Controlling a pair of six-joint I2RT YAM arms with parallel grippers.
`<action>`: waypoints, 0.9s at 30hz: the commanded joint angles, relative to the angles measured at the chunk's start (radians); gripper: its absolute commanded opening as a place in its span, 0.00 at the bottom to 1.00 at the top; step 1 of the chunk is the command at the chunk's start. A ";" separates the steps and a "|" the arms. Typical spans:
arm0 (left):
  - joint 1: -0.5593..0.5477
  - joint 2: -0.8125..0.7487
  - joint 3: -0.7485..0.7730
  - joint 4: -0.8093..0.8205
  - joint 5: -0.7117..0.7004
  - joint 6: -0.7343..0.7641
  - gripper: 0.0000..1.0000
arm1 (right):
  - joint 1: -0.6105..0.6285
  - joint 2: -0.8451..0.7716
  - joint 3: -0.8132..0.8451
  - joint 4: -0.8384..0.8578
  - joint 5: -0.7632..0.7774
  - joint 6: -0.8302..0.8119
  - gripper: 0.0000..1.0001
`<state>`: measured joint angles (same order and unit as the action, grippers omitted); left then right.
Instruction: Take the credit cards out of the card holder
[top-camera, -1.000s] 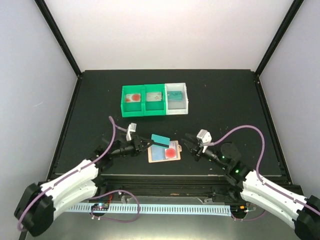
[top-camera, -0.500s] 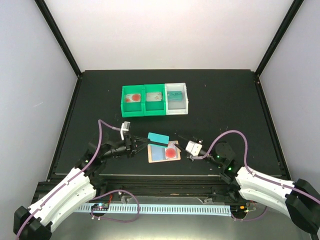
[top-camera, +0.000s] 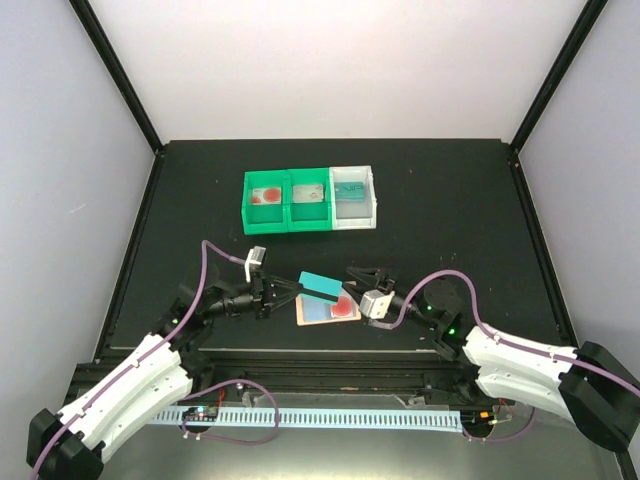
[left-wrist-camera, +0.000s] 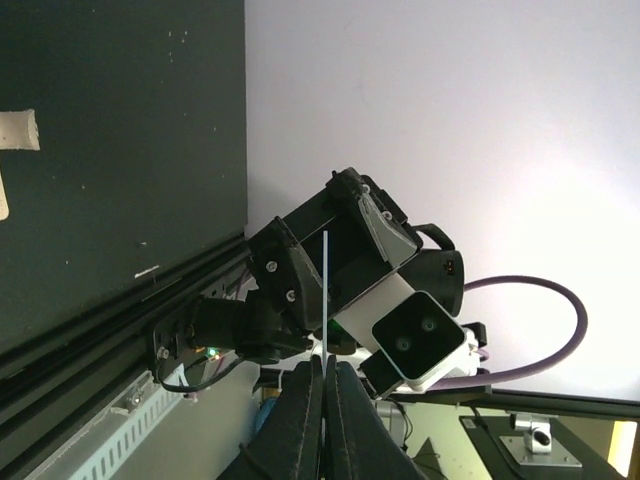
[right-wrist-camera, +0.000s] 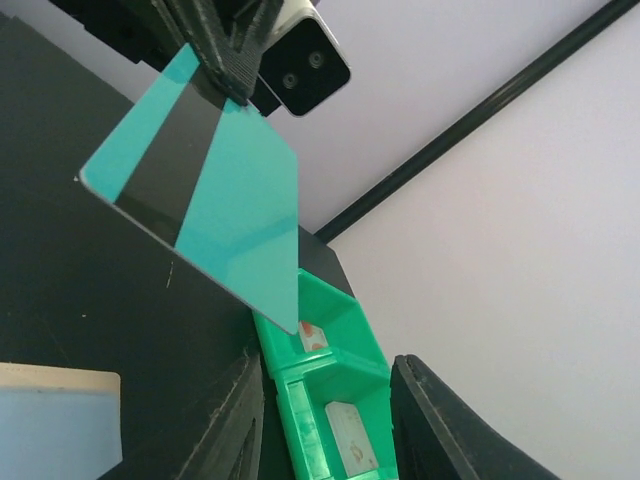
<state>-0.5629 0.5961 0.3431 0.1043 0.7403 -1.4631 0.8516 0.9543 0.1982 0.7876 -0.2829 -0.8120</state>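
Observation:
In the top view my left gripper (top-camera: 285, 293) is shut on a teal credit card (top-camera: 320, 285) with a dark stripe and holds it above the table. In the left wrist view the credit card (left-wrist-camera: 325, 290) shows edge-on between the pressed fingers (left-wrist-camera: 305, 420). The tan card holder (top-camera: 312, 313) lies open below, a white and red card (top-camera: 343, 305) on it. My right gripper (top-camera: 358, 280) stands open just right of the teal card's free end. In the right wrist view the teal card (right-wrist-camera: 210, 200) hangs ahead of the open right gripper (right-wrist-camera: 330, 420), apart from both fingers.
Behind the holder stand the green bin (top-camera: 287, 215) and the white bin (top-camera: 355, 215), each compartment with a card in it. The green bin (right-wrist-camera: 340, 400) lies straight ahead in the right wrist view. The table's front rail (top-camera: 330, 362) runs just below the holder.
My right gripper has moved left, from beside the holder up to the teal card's free end. The left gripper has kept the card and lifted it slightly.

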 joint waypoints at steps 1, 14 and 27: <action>0.006 0.004 0.000 0.041 0.033 -0.042 0.01 | 0.016 0.006 0.020 0.049 -0.031 -0.093 0.35; 0.007 0.004 -0.013 0.061 0.036 -0.056 0.02 | 0.044 0.015 0.033 0.060 -0.035 -0.135 0.18; 0.007 -0.033 -0.059 0.104 -0.007 -0.080 0.05 | 0.061 -0.008 0.047 0.029 -0.094 -0.031 0.01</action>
<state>-0.5621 0.5919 0.3019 0.1738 0.7631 -1.5208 0.9020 0.9733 0.2111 0.7864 -0.3058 -0.9379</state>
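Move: Level with the right fingers, the teal card's middle lies about 5 cm to their left and 1 cm back, its free end just beyond the fingertips. From the left hand, which already grips the other end, it is some 4 cm to the right and 1 cm ahead. The open card holder lies roughly 18 cm below the right hand, about 4 cm left and 1 cm ahead; the compartment tray stands some 28 cm ahead and 9 cm left, at table height. Drawing back and to the left by about 2 cm in all, the right hand brings its fingers onto the free corner of the teal card and closes them from roughly a third open to shut, pinching it, while the wrist tips up some 5 degrees. The left hand stays nearly in place and keeps its grip. ##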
